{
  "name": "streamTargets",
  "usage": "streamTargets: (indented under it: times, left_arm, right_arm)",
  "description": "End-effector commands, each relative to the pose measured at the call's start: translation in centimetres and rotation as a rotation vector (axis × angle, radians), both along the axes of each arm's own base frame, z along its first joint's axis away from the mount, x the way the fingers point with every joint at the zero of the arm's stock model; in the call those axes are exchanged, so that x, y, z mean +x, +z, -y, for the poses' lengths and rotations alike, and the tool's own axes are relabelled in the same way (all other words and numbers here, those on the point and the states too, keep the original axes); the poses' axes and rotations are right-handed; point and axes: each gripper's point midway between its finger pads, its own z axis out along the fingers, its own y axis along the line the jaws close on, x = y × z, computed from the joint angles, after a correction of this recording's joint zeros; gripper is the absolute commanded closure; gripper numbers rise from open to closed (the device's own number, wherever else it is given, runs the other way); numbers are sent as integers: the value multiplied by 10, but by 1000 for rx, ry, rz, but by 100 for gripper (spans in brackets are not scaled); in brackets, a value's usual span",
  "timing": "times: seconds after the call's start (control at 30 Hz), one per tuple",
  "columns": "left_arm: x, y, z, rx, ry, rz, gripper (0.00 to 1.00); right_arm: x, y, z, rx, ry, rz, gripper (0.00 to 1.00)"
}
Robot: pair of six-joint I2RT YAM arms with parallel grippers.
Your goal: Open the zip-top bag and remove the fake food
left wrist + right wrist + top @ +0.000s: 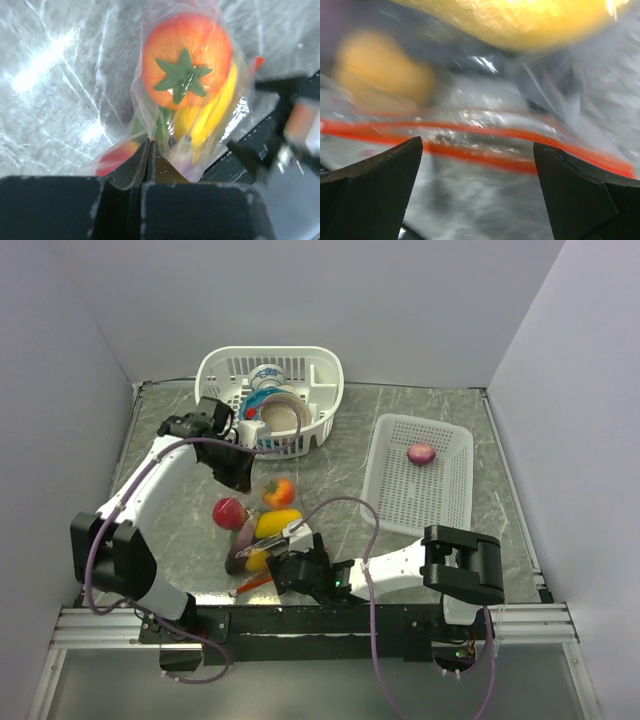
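Observation:
The zip-top bag (pixel 258 525) lies on the table between both arms, with fake food inside: a red apple (pixel 229 511), an orange fruit with a green stem (pixel 279 491) and a yellow fruit (pixel 277 522). A purple onion (pixel 421 454) lies in the white tray (pixel 448 502). My left gripper (pixel 250 478) is shut on a pinch of the bag's clear plastic (pixel 149 142), just below the orange fruit (pixel 185 60). My right gripper (pixel 293 537) is open at the bag's near end. The red-orange zip strip (pixel 480 147) runs across the gap between its fingertips (pixel 477 165), just beyond them.
A white basket (pixel 322 378) with ceramic bowls stands at the back, close behind the left wrist. The white tray sits at the right. Grey walls close in on the left, back and right.

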Motion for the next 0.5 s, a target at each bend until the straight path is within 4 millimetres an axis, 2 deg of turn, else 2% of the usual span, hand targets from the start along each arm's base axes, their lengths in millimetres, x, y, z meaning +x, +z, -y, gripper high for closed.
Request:
streamTargets:
  times: [0.0,0.13,0.17,0.23,0.27,0.33,0.47]
  left_arm:
    - [-32,17,2,-14,-57,-35,99]
    - [-41,-18,-9,81,-64,-58,99]
    - [-47,-35,-16,117,-61,-88,99]
    - [-35,-54,-31,212,-33,-42,99]
    - [-38,-70,-40,259,-27,-57,99]
    - [-25,-84,-55,354,-2,-4,99]
    - [-22,-107,-73,448,7,20,99]
  right_arm:
    - [12,9,9,80,-91,1,0]
    - [11,5,7,74,-87,-7,0]
    - [11,5,6,76,-85,-9,0]
    - [11,5,6,75,-87,-9,0]
    - [11,5,7,75,-87,-9,0]
    - [11,7,7,80,-87,-9,0]
    - [11,13,3,100,-77,-4,0]
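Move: The red apple lies about 12 cm below my left hand, some 3 cm to its left and 2 cm nearer me. The tomato is 7 cm to that hand's right, level fore and aft and 11 cm lower; the yellow mango is 8 cm right, 5 cm back and 12 cm down. From my right hand at the zip mouth, the apple is about 12 cm ahead, 11 cm left and 1 cm higher. Still pinching the raised closed end of the bag, my left hand draws back about 5 cm, topping out some 2 cm higher, then swings down and left towards the apple, ending about 10 cm lower. It tilts roughly 20 degrees so the fingers point more nearly straight down. My right hand stays wide open at the zip mouth, between its lips. ##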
